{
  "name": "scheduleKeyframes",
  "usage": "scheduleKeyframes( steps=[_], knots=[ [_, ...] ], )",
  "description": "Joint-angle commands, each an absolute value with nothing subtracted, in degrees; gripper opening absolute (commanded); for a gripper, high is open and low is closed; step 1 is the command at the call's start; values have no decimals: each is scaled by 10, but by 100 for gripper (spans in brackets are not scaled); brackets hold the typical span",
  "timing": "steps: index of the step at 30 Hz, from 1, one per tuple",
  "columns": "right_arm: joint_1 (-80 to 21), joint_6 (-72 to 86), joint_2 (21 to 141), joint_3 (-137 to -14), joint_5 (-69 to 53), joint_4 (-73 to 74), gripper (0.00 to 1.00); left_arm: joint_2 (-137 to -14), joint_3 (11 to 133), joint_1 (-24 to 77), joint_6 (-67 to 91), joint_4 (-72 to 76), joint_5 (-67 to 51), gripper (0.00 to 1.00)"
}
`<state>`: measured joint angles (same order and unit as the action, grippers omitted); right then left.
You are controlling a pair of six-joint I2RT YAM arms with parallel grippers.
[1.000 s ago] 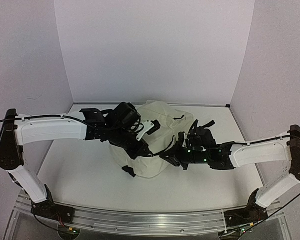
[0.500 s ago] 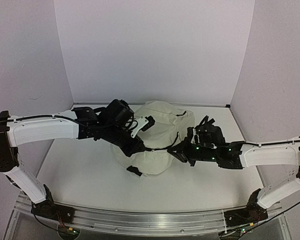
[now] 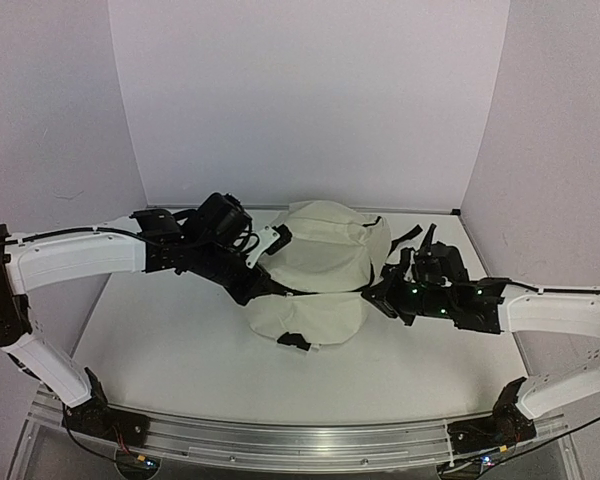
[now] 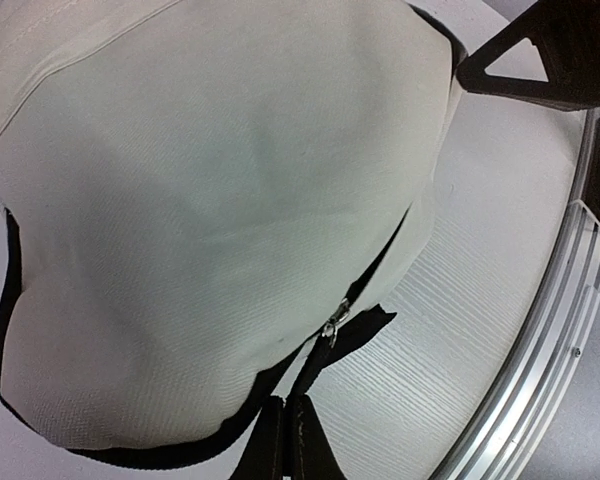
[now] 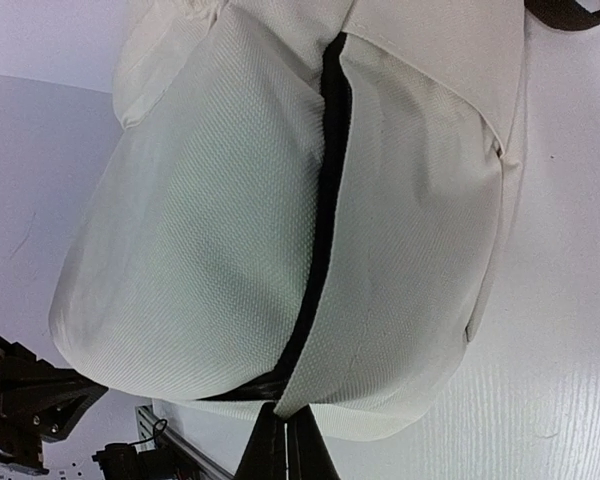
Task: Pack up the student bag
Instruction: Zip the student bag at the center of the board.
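Note:
The student bag [image 3: 320, 268] is a cream fabric backpack with black zippers, lying in the middle of the table. My left gripper [image 3: 263, 293] is at its left edge. In the left wrist view the gripper [image 4: 283, 402] is shut on the black zipper pull strap [image 4: 315, 365], just below the metal slider [image 4: 332, 325]. My right gripper [image 3: 373, 297] is at the bag's right edge. In the right wrist view the gripper [image 5: 283, 415] is shut on the cream fabric edge [image 5: 310, 395] beside the black zipper line [image 5: 320, 230]. The bag's inside is hidden.
Black straps [image 3: 408, 237] trail from the bag's far right side. An aluminium rail [image 3: 300, 442] runs along the table's near edge and also shows in the left wrist view [image 4: 540, 370]. White walls close in the back and both sides.
Both grippers have moved apart and farther back, each keeping its hold. The bag has stayed in the middle of the table and now looks a bit narrower.

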<state>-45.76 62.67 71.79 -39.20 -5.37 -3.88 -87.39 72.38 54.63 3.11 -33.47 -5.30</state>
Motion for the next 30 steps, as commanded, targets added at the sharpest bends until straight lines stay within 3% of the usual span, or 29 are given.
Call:
scheduleKeyframes(
  steps=[1, 25, 29, 30],
  knots=[
    [-420, 600, 690, -385, 23, -1, 0, -823, 712, 511, 16, -351, -15, 0],
    [-275, 456, 710, -434, 7, 29, 0, -866, 707, 474, 47, -289, -6, 0],
    [-275, 363, 694, -466, -78, 28, 0, -867, 719, 472, 47, -258, -79, 0],
    [-274, 341, 697, -475, -118, 29, 9, -870, 722, 472, 48, -257, -103, 0]
  ],
)
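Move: The left gripper already holds the zip pull, its slider roughly 3 cm to its right. The zip's left end lies about 9 cm ahead and 4 cm left, a little lower. The bag's black tab is some 9 cm back, 5 cm right and 8 cm down. The right gripper keeps the bag's edge pinched, the slider about 19 cm to its left, level in reach; a strap loop lies some 16 cm ahead, 9 cm right and 10 cm down. Keep both grippers shut and draw the hands apart: carry the right gripper with the pinched bag edge about 8 cm right and 6 cm forward, level, tilting it some 10 degrees. Bring the left gripper left and forward, hold it nearly still, then ease it on forward, about 3.5 cm in all, keeping the pull taut towards the zip's left end. ##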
